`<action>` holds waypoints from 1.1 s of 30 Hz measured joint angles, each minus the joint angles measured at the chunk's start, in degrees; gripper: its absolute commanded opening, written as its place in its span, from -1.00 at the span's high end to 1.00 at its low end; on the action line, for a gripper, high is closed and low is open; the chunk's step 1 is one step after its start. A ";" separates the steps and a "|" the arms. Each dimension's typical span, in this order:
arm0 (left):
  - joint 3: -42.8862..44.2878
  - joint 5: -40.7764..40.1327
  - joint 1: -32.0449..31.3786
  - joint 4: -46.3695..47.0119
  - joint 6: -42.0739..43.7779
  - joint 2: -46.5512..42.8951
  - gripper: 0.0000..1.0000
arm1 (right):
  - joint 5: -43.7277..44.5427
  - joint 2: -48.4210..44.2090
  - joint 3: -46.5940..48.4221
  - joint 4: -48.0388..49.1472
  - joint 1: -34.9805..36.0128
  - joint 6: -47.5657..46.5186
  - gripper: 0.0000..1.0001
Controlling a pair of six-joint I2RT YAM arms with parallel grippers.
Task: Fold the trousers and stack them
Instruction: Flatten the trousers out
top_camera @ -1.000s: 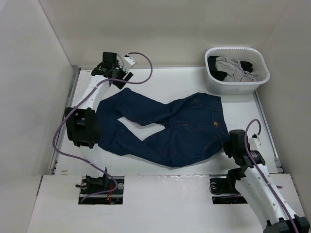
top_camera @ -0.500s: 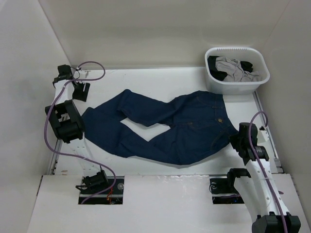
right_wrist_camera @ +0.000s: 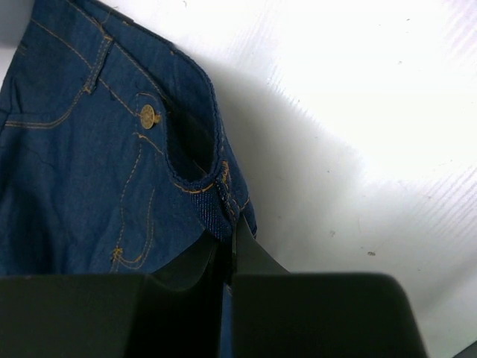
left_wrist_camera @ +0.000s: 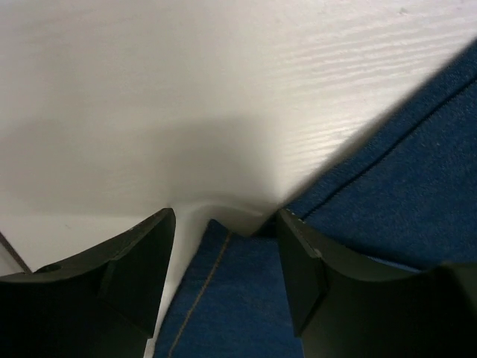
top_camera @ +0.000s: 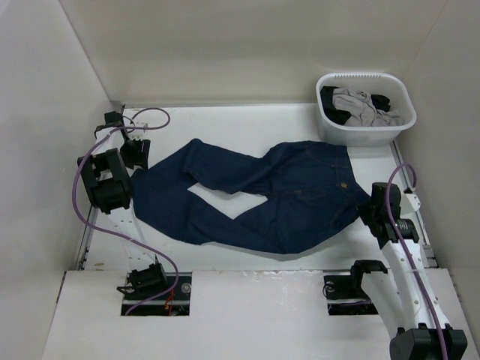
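Observation:
The dark navy trousers (top_camera: 262,195) lie spread on the white table, with the legs pointing left and the waistband to the right. My left gripper (top_camera: 137,154) is low at the far left, at the hem of a leg. In the left wrist view its jaws (left_wrist_camera: 226,218) stand apart astride that hem (left_wrist_camera: 223,291), with a strip of bare table showing beside the left finger (left_wrist_camera: 134,261). My right gripper (top_camera: 373,212) is at the right end of the trousers. In the right wrist view it (right_wrist_camera: 232,233) is pinched shut on the waistband edge (right_wrist_camera: 216,201), near the brass button (right_wrist_camera: 147,115).
A white basket (top_camera: 365,136) holding grey and black garments (top_camera: 360,105) stands at the back right corner. White walls close in the table on the left, back and right. The left arm's purple cable (top_camera: 82,187) loops along the left edge.
My left arm swung from the back of the table to the left side and came down over the leg hem, its jaws narrowing. My right gripper pulled the waistband slightly right.

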 measured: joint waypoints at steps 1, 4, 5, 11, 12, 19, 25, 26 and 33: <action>0.00 -0.09 0.17 0.42 -0.17 0.00 0.01 | 0.20 0.00 0.02 -0.22 0.00 0.02 1.00; 0.02 0.04 0.37 -0.15 0.22 0.15 0.61 | 0.50 0.00 0.02 -0.79 -0.11 0.28 1.00; 0.02 0.20 0.37 -0.79 0.76 0.15 0.83 | 0.50 0.00 0.02 -0.87 -0.28 0.55 1.00; -0.85 1.11 0.37 -2.29 3.17 -0.59 1.00 | 0.52 1.92 -0.11 -0.02 -0.46 2.64 1.00; -1.27 1.25 0.50 -1.97 3.15 -0.94 1.00 | 0.48 2.62 -0.13 0.33 -0.50 2.86 1.00; 3.10 0.94 3.02 -0.81 2.82 -3.26 1.00 | -1.42 9.55 0.35 5.53 -3.06 3.23 1.00; 13.60 -0.70 3.52 6.16 2.82 -7.39 1.00 | -4.98 17.53 6.93 12.61 -5.62 3.50 1.00; 14.88 -0.85 3.39 7.58 2.82 -8.41 1.00 | -5.51 18.34 8.35 13.99 -5.62 3.45 1.00; 4.24 0.92 4.79 17.14 4.76 -24.94 1.00 | -6.60 13.88 9.60 19.17 -6.40 1.70 1.00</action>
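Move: The lower trouser leg's hem corner lies right between the left hand's open fingers, barely 1 cm back and 1 cm below. The other leg's bend is about 20 cm to the right and 9 cm ahead, and the table's far left corner some 22 cm ahead and 6 cm left. The right hand already holds the waistband's edge between its fingers; the brass button is 9 cm ahead of it, 4 cm left, 9 cm lower, and the basket about 35 cm ahead, slightly right. The left fingers close and pinch the leg's hem, then carry it steeply up, nearly 30 cm, going forward and left towards the far left corner before easing back a little, fingertips tilting forward and up. The right hand keeps its pinch on the waistband, dips slightly, then swings forward about 9 cm and up towards the basket. ##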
